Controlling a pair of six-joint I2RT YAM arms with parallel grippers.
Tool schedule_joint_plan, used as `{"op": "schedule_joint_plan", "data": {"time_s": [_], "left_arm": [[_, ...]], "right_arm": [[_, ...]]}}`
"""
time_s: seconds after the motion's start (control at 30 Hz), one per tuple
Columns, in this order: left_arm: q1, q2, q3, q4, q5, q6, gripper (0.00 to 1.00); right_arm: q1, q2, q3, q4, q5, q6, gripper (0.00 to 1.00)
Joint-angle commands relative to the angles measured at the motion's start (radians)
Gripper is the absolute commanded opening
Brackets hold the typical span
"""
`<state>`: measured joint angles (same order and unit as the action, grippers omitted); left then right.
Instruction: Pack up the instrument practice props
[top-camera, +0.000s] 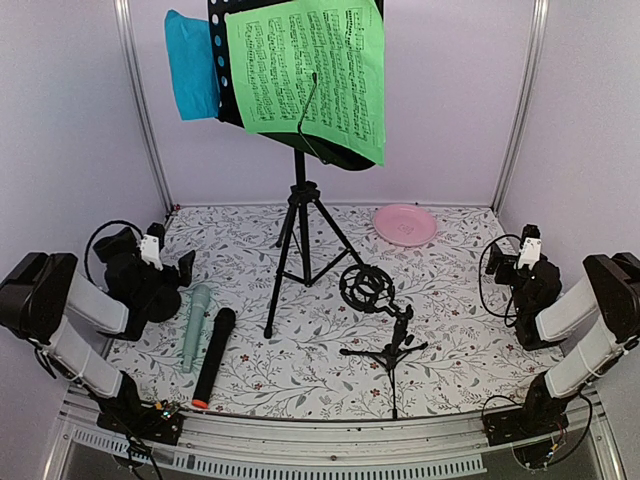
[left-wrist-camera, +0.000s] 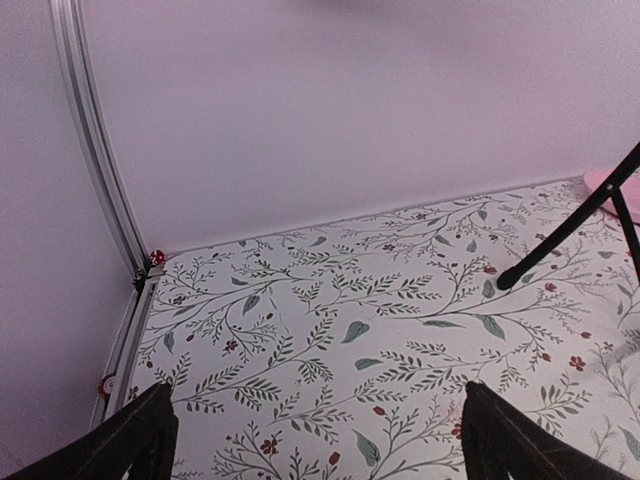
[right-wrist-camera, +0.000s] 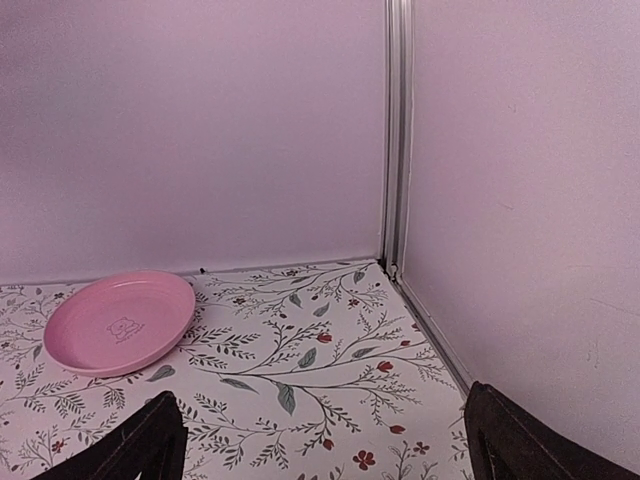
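The black perforated sheet-music rack (top-camera: 224, 62) stands on tripod legs (top-camera: 300, 235) at the middle back. It carries a green music sheet (top-camera: 310, 70) and a blue one (top-camera: 192, 65). A mint-green microphone (top-camera: 194, 325) and a black microphone (top-camera: 214, 355) lie side by side at the front left. A black ring-shaped mic support (top-camera: 365, 286) sits right of the tripod, with a small black tripod mic support (top-camera: 392, 350) in front of it. My left gripper (top-camera: 152, 255) (left-wrist-camera: 318, 395) is open over bare table, just behind the microphones. My right gripper (top-camera: 518, 250) (right-wrist-camera: 320, 400) is open near the right wall.
A round pink plate (top-camera: 405, 224) (right-wrist-camera: 120, 322) rests at the back right. One leg of the rack's tripod (left-wrist-camera: 570, 225) crosses the right of the left wrist view. Lilac walls with metal corner posts (right-wrist-camera: 398, 140) close in the flower-patterned table (top-camera: 450, 330).
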<state>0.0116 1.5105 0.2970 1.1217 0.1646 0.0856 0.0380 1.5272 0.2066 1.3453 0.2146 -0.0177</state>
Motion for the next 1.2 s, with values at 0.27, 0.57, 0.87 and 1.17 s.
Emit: {"op": "schedule_joint_plan", "data": {"time_s": [0.27,0.57,0.87,1.17], "left_arm": [[0.013,0.033,-0.05,0.165,-0.053,-0.031,1.0],[-0.045,-0.272,0.175,-0.424,-0.124,-0.131,0.99],[-0.247,-0.291,0.401,-0.731,-0.017,-0.235,0.99],[-0.338,-0.155,0.589,-0.632,0.361,-0.254,0.97]], "right_arm": [[-0.004,0.007,0.026,-0.036,0.017,0.013,0.99],[-0.004,-0.017,0.01,-0.035,0.032,0.04,0.99],[0.042,-0.443,0.298,-0.875,-0.067,0.094,0.99],[0.03,-0.377,0.664,-1.182,-0.486,0.144,0.99]]}}
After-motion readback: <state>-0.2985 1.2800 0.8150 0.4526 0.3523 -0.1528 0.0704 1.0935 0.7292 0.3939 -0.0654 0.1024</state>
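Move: The music stand's post and hub rise about 30 cm to the left hand's right, 5 cm ahead and some 20 cm higher. The green tube lies about 11 cm back and 2 cm right of that hand, 14 cm below it. From the right hand the hub is about 53 cm left, 5 cm ahead and 20 cm up; the pink plate lies some 33 cm ahead, 18 cm left, 16 cm down, and the small mic stand 15 cm back, 30 cm left, 8 cm down. After a brief wait low over the packed props, the left hand climbs about 16 cm and then also swings some 16 cm right towards the music stand, turning clockwise about 30 degrees and rolling its left side down, fingers kept wide open. The right hand stays put longer, then goes quickly up by about as much and drifts 6 cm left towards the stand, turning counter-clockwise, also open and empty. ##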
